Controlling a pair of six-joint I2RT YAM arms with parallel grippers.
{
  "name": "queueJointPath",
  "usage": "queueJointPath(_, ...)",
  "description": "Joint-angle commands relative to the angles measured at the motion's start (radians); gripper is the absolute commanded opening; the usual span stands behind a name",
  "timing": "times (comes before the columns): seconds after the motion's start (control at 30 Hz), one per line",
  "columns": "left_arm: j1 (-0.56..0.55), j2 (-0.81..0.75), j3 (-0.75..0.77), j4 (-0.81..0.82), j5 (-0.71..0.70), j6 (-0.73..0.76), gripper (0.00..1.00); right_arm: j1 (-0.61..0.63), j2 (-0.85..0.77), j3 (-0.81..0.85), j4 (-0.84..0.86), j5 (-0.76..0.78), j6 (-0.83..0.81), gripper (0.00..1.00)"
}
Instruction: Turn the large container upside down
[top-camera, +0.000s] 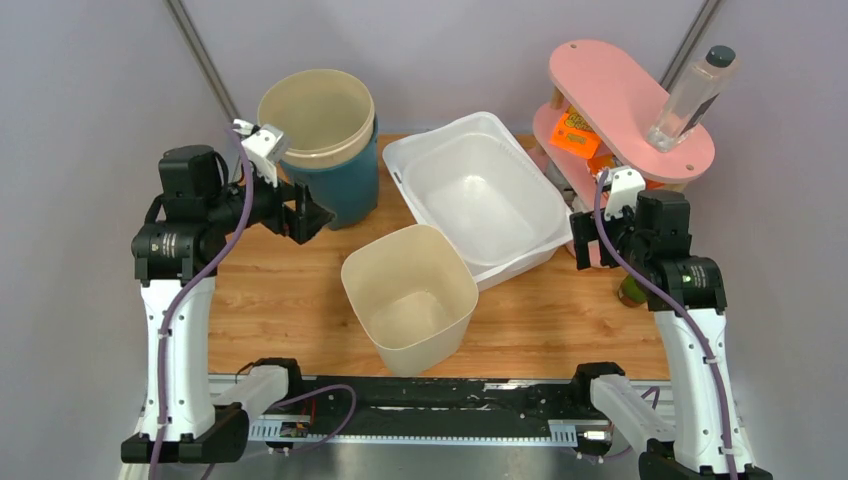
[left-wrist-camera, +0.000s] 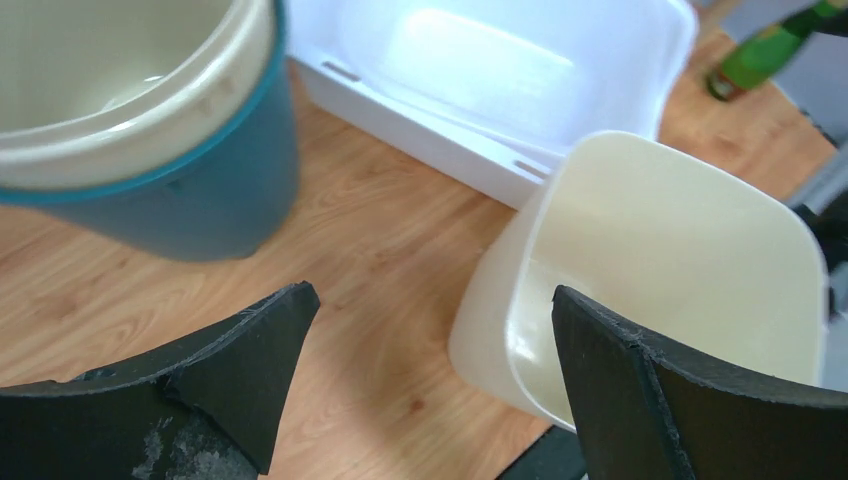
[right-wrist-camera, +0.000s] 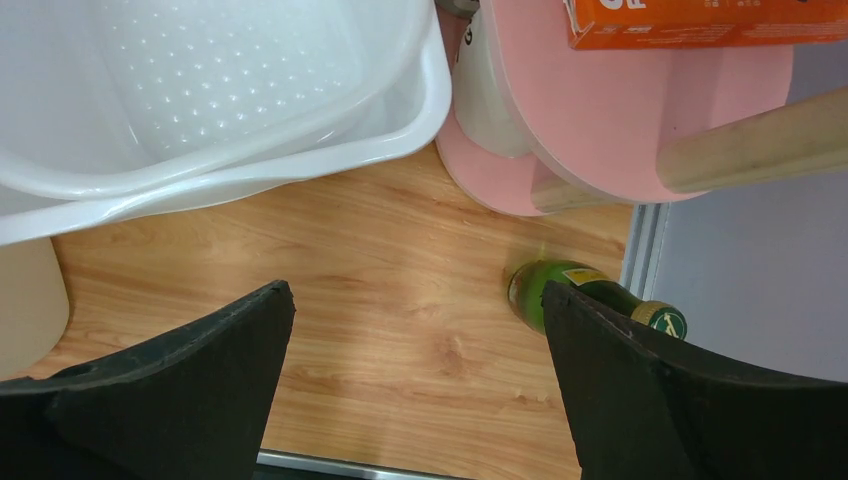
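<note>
A large white rectangular tub (top-camera: 480, 190) stands open side up at the back middle of the wooden table; it also shows in the left wrist view (left-wrist-camera: 500, 70) and the right wrist view (right-wrist-camera: 200, 90). A cream square bin (top-camera: 410, 295) stands upright in front of it, touching its near corner. My left gripper (top-camera: 310, 215) is open and empty, hovering left of the bin (left-wrist-camera: 660, 240), its jaws wide apart (left-wrist-camera: 435, 320). My right gripper (top-camera: 583, 245) is open and empty beside the tub's right corner, above bare table (right-wrist-camera: 415, 310).
A cream bucket nested in a teal bucket (top-camera: 318, 120) stands back left. A pink three-tier shelf (top-camera: 630, 100) at back right carries a clear bottle (top-camera: 690, 95) and an orange box (top-camera: 578, 135). A green bottle (right-wrist-camera: 560, 290) stands at the table's right edge.
</note>
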Motion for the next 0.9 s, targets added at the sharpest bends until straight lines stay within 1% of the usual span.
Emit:
queueJointPath(0.0,-0.084,0.022,0.099,-0.116,0.145,0.035,1.00,-0.003,-0.011,0.010,0.024,-0.048,-0.002,1.00)
queueJointPath(0.07,-0.137,0.027,0.113,-0.135,0.164,0.036,1.00,-0.003,-0.014,0.006,0.036,-0.090,-0.046,1.00)
queueJointPath(0.1,-0.187,0.031,0.121,-0.156,0.162,0.043,1.00,-0.002,-0.013,0.004,0.041,-0.109,-0.060,1.00)
queueJointPath(0.2,-0.305,0.059,0.147,-0.212,0.123,0.102,1.00,-0.003,0.007,0.019,0.045,-0.149,-0.075,1.00)
queueJointPath(0.23,-0.360,0.065,0.162,-0.236,0.114,0.113,1.00,-0.003,0.017,0.027,0.044,-0.146,-0.071,1.00)
queueJointPath(0.27,-0.384,0.075,0.167,-0.245,0.099,0.130,1.00,-0.002,0.024,0.033,0.042,-0.140,-0.067,1.00)
queueJointPath(0.3,-0.431,0.080,0.177,-0.257,0.093,0.136,1.00,-0.002,0.032,0.039,0.041,-0.132,-0.064,1.00)
queueJointPath(0.47,-0.588,0.140,0.198,-0.296,0.061,0.195,1.00,-0.004,0.046,0.049,0.042,-0.120,-0.069,1.00)
queueJointPath(0.53,-0.708,0.162,0.192,-0.359,0.030,0.257,1.00,-0.002,0.053,0.060,0.041,-0.132,-0.063,1.00)
queueJointPath(0.6,-0.789,0.169,0.169,-0.381,0.003,0.296,1.00,-0.002,0.056,0.066,0.045,-0.144,-0.061,1.00)
queueJointPath(0.73,-0.891,0.172,0.104,-0.343,-0.027,0.296,0.99,-0.003,0.054,0.047,0.059,-0.149,-0.051,1.00)
queueJointPath(0.87,-0.939,0.196,0.042,-0.244,-0.094,0.242,0.96,-0.002,0.045,0.029,0.061,-0.149,-0.041,1.00)
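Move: The large cream container stands some 11 cm back and 18 cm right of my left hand, its middle about 25 cm lower. The white tub lies some 8 cm ahead and 27 cm to that hand's right; the blue bucket with the cream bin in it stands about 14 cm ahead and 2 cm left. From my right hand the container is roughly 10 cm back and 35 cm left, its middle about 15 cm below. I swing my open left hand back and to the right, about 20 cm, away from the blue bucket and onto the near-left rim of the cream container, rising slightly before sinking some 6 cm. Meanwhile I turn the wrist clockwise nearly 60 degrees and dip the fingers, so they point right and down with the rim between them. My right hand, open and empty, eases a couple of centimetres left. ##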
